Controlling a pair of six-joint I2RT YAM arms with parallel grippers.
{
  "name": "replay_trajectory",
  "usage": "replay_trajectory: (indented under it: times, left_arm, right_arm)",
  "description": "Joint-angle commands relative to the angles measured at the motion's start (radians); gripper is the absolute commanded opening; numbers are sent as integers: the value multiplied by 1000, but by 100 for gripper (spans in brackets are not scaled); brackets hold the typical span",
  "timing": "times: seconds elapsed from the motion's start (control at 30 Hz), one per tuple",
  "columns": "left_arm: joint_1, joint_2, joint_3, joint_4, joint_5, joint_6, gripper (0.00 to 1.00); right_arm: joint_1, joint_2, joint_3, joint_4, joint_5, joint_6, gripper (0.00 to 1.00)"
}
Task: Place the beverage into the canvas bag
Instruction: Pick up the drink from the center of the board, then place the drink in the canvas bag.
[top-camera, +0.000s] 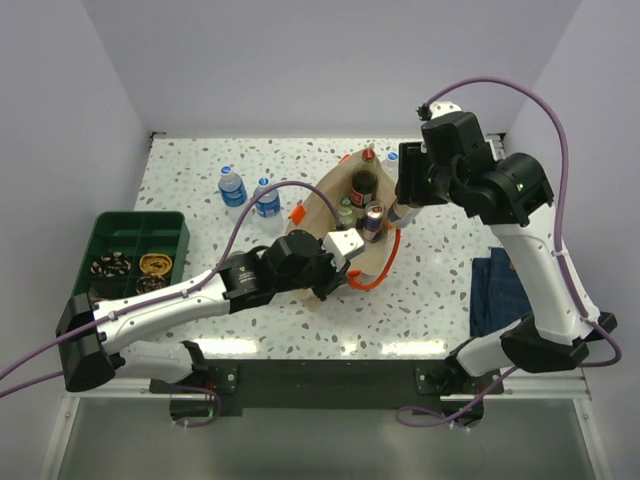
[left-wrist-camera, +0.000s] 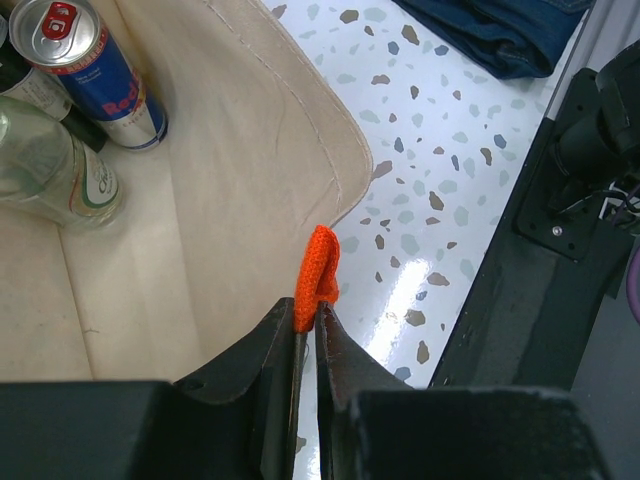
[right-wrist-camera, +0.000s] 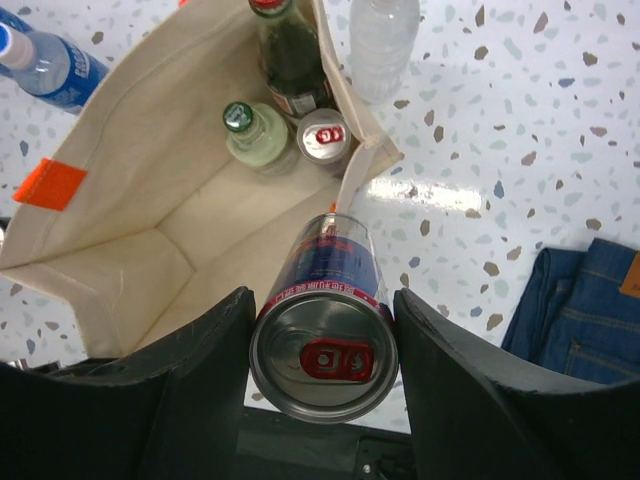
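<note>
The beige canvas bag (top-camera: 322, 205) stands open mid-table, with an orange side tab (right-wrist-camera: 49, 184). Inside it I see a dark cola bottle (right-wrist-camera: 289, 62), a green-capped bottle (right-wrist-camera: 256, 132) and a can (right-wrist-camera: 322, 140). My right gripper (right-wrist-camera: 325, 340) is shut on the beverage, a blue and silver can (right-wrist-camera: 328, 300), held top towards the camera above the bag's right rim. My left gripper (left-wrist-camera: 308, 315) is shut on the bag's orange strap handle (left-wrist-camera: 320, 265) at the near rim, beside the bag's inner wall (left-wrist-camera: 230, 170).
A clear bottle (right-wrist-camera: 384, 40) stands just outside the bag's far right corner. Two blue-labelled water bottles (top-camera: 232, 188) (top-camera: 266, 200) stand left of the bag. A green compartment tray (top-camera: 140, 226) sits far left. Folded jeans (top-camera: 498, 290) lie at the right.
</note>
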Motion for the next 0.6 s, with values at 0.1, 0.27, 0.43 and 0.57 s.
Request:
replay_trajectory:
  times: [0.1,0.27,0.43,0.57]
  left_arm:
    - [3,9,15,13,-46,-10,18]
    - [3,4,12,14,-53,-17,18]
    - [3,4,5,19,-53,-27,18]
    - [3,4,2,20,-56,-33,18]
  right_arm:
    - [-3,51,124,106,-63,-52,0]
    - [-3,81,88,161,-108,-51,0]
    - [-2,106,35,215,-154,-51,0]
    - [-3,124,-20,255,-201,-43,0]
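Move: The held drink can has the canvas bag's open mouth ahead: its middle lies about 11 cm to the right hand's left, 4 cm farther out and 17 cm below. Inside the bag the other can stands some 9 cm ahead and 4 cm left of that hand, the green-capped bottle 9 ahead and 10 left, the cola bottle 14 ahead and 6 left, all well below. From the left hand the mouth's middle is about 12 cm ahead, 6 cm right and level. The drink can, still gripped near its top in the right fingers, is swung over the bag's right rim towards the middle of the mouth: about 5 cm left and 3–4 cm forward, first rising a centimetre, then sinking about 3 cm, while the wrist turns slightly counter-clockwise. The left hand stays put and keeps its pinch on the bag's near edge and orange handle. ##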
